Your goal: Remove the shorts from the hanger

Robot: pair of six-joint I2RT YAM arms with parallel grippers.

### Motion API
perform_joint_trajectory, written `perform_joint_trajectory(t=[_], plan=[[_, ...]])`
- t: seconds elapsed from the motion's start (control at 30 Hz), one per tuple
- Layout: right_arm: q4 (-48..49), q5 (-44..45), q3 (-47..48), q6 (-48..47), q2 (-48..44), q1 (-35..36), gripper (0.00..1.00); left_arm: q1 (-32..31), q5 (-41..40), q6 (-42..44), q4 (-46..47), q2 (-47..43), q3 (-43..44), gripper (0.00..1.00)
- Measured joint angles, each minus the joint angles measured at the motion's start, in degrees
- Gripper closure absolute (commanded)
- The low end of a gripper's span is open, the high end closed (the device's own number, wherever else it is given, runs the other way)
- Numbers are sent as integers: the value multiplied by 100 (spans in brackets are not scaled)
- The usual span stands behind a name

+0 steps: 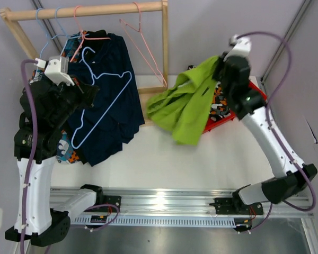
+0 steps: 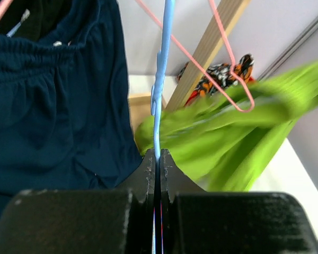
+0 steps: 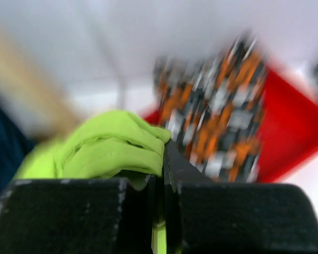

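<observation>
My left gripper is shut on the wire of a bare light-blue hanger, which hangs in front of the dark navy shorts on the wooden rack. In the left wrist view the gripper pinches the blue hanger edge-on. My right gripper is shut on the lime green shorts, which dangle free of the hanger above the table. The right wrist view shows the gripper with bunched green shorts clamped in its jaws.
A red bin at the right holds camouflage shorts, blurred in the right wrist view. An empty pink hanger hangs on the rack, beside another pink hanger and blue hangers that hold clothes. Blue-orange patterned shorts show at the lower left behind the navy pair.
</observation>
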Motion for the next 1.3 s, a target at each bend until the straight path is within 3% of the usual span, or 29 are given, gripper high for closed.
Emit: perform_joint_trajectory(t=[0.1, 0.27, 0.47, 0.5, 0.53, 0.57, 0.6, 0.77, 0.97, 1.13, 1.3], plan=[[-72, -407, 1423, -131, 664, -866, 100, 0, -92, 13, 48, 103, -107, 100], [-133, -966, 3215, -181, 1858, -1648, 100, 0, -238, 72, 166, 162, -111, 100], [-87, -1370, 3040, -22, 2782, -2210, 99, 0, -472, 175, 367, 328, -103, 100], [-42, -1397, 2763, 22, 2844, -2240, 84, 0, -518, 205, 391, 389, -87, 100], [76, -1423, 2315, 83, 2850, -2251, 28, 0, -570, 221, 389, 511, -22, 100], [76, -1436, 1950, 175, 2850, -2247, 9, 0, -595, 243, 404, 579, 20, 100], [118, -1449, 1650, 210, 2850, -2238, 1, 0, -651, 260, 411, 730, 111, 100], [273, -1506, -72, 568, 2557, -2192, 1, 0, -892, 321, 461, 1617, 905, 100], [601, -1650, -2087, 999, 750, -2081, 0, -7, -944, 323, 476, 2597, 2055, 100], [1069, -1709, -2981, 1137, -691, -1781, 1, -140, -946, 310, 345, 3342, 3206, 100], [1187, -1821, -3563, 1244, -1137, -1670, 1, -463, -946, 293, 372, 3853, 3947, 100]])
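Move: The green shorts already hang from the right hand, bound for the red basket, its middle about 11 cm ahead, 10 to the right and 37 below; the patterned shorts lie in it, 14 ahead, 7 right. The empty blue hanger, gripped by the left hand, goes to the wooden bar 23 cm ahead, 2 right and 14 above; the navy shorts hang 14 ahead, straight in front, 18 below. The green shorts are swung up, forward some 16 cm and rightward over the red basket, then lowered and let go as the right fingers spring wide open; that hand dips on, draws back about 18 cm and rises a little. The blue hanger, still pinched by the left hand, travels about 17 cm forward, later climbing, towards the wooden bar. ##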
